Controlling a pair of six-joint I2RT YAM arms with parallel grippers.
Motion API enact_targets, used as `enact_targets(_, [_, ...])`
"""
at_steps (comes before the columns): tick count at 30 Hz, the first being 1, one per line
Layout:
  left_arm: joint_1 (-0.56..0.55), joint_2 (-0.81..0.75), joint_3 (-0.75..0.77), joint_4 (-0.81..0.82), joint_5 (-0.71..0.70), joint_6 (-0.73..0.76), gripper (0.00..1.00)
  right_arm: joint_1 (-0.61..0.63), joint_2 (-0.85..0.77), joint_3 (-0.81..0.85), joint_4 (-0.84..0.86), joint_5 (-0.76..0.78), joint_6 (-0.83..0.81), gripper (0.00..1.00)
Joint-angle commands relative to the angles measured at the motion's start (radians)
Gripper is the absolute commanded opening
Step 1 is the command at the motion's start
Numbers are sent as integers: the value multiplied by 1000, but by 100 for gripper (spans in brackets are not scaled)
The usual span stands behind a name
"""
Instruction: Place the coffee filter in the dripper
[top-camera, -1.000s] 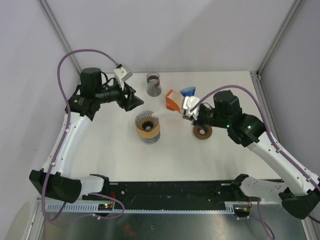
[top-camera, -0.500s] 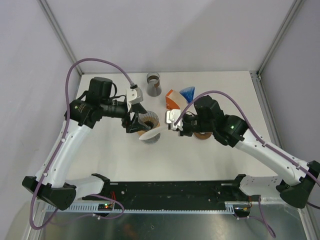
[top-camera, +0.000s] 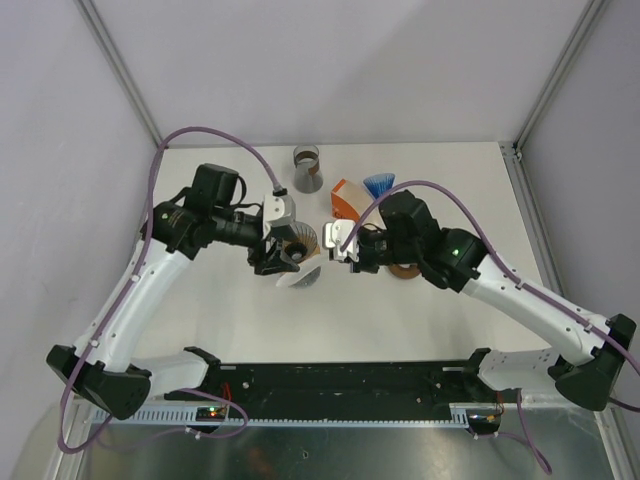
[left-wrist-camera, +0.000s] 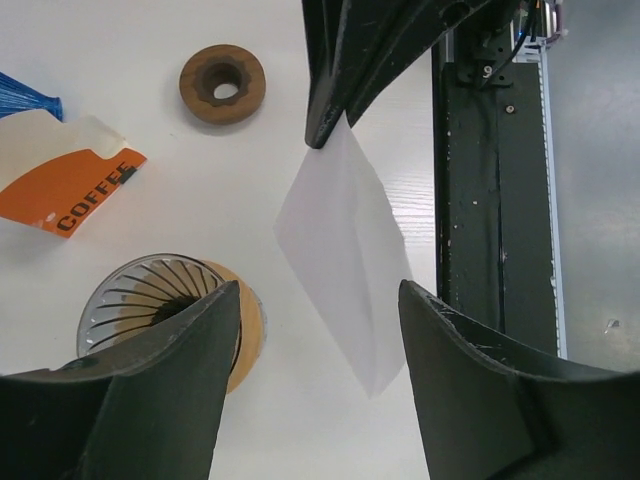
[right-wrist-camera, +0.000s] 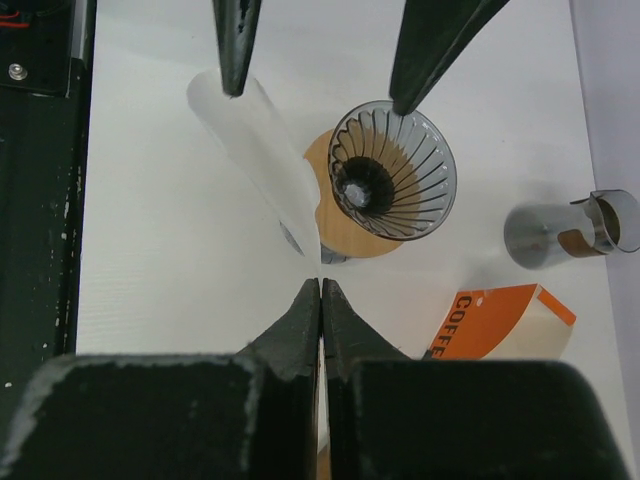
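The coffee filter (top-camera: 299, 277) is a flat white paper cone hanging in the air beside the dripper (top-camera: 298, 243), a ribbed glass cone on a wooden collar. My right gripper (top-camera: 327, 250) is shut on the filter's corner. In the right wrist view the gripper (right-wrist-camera: 321, 284) pinches the filter (right-wrist-camera: 262, 168) just left of the dripper (right-wrist-camera: 392, 181). My left gripper (top-camera: 277, 258) is open and empty. In the left wrist view its jaws (left-wrist-camera: 318, 300) straddle the filter's (left-wrist-camera: 345, 250) free lower end without touching it, with the dripper (left-wrist-camera: 160, 300) to the left.
An orange coffee bag (top-camera: 346, 199) and a blue brush (top-camera: 377, 184) lie behind the dripper. A glass cup (top-camera: 308, 169) stands at the back. A brown wooden ring (top-camera: 404, 270) lies under the right arm; it also shows in the left wrist view (left-wrist-camera: 222, 83).
My right gripper carried the filter left from beside the coffee bag to the dripper. My left gripper swung from the back left to the dripper and now brackets the filter.
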Motion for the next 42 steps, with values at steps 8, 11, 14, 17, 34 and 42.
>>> enact_targets(8, [-29,13,-45,66,-95,-11,48,8,22,63,29,8,3,0])
enact_targets(11, [-29,15,-49,79,-117,-17,36,9,20,63,28,6,1,0])
enact_targets(14, [-30,18,-58,99,-131,-34,35,9,20,63,30,-1,4,0])
enact_targets(17, [-38,22,-82,111,-141,-40,40,10,21,63,38,-9,7,0])
enact_targets(34, [-42,16,-52,178,-344,-167,0,59,-45,64,159,215,-88,66])
enact_targets(42, [-42,6,-57,181,-333,-175,0,156,36,81,194,186,-237,68])
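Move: The coffee filter, its corner pinched in the right fingers, has its middle about 3 cm right of the open left hand, 2 cm back and 3 cm below. The dripper is about 9 cm ahead of that hand and 14 cm lower; the coffee bag is 23 cm ahead and 13 cm right, the brown ring 10 cm ahead and 25 cm right, both near table height. From the right hand, the filter's middle is about 4 cm left, 2 cm back and 2 cm below; the dripper is 8 cm ahead, 7 cm left and 13 cm below. The left fingers shut on the edge of the filter after the hand sinks about 4 cm and eases 2 cm forward, while the right hand holds its pinch almost still. The right fingers then open wide and let go, that hand lifting about 5 cm and tilting up, as the left carries the filter on forward towards the dripper, turning some 15 degrees counter-clockwise. ##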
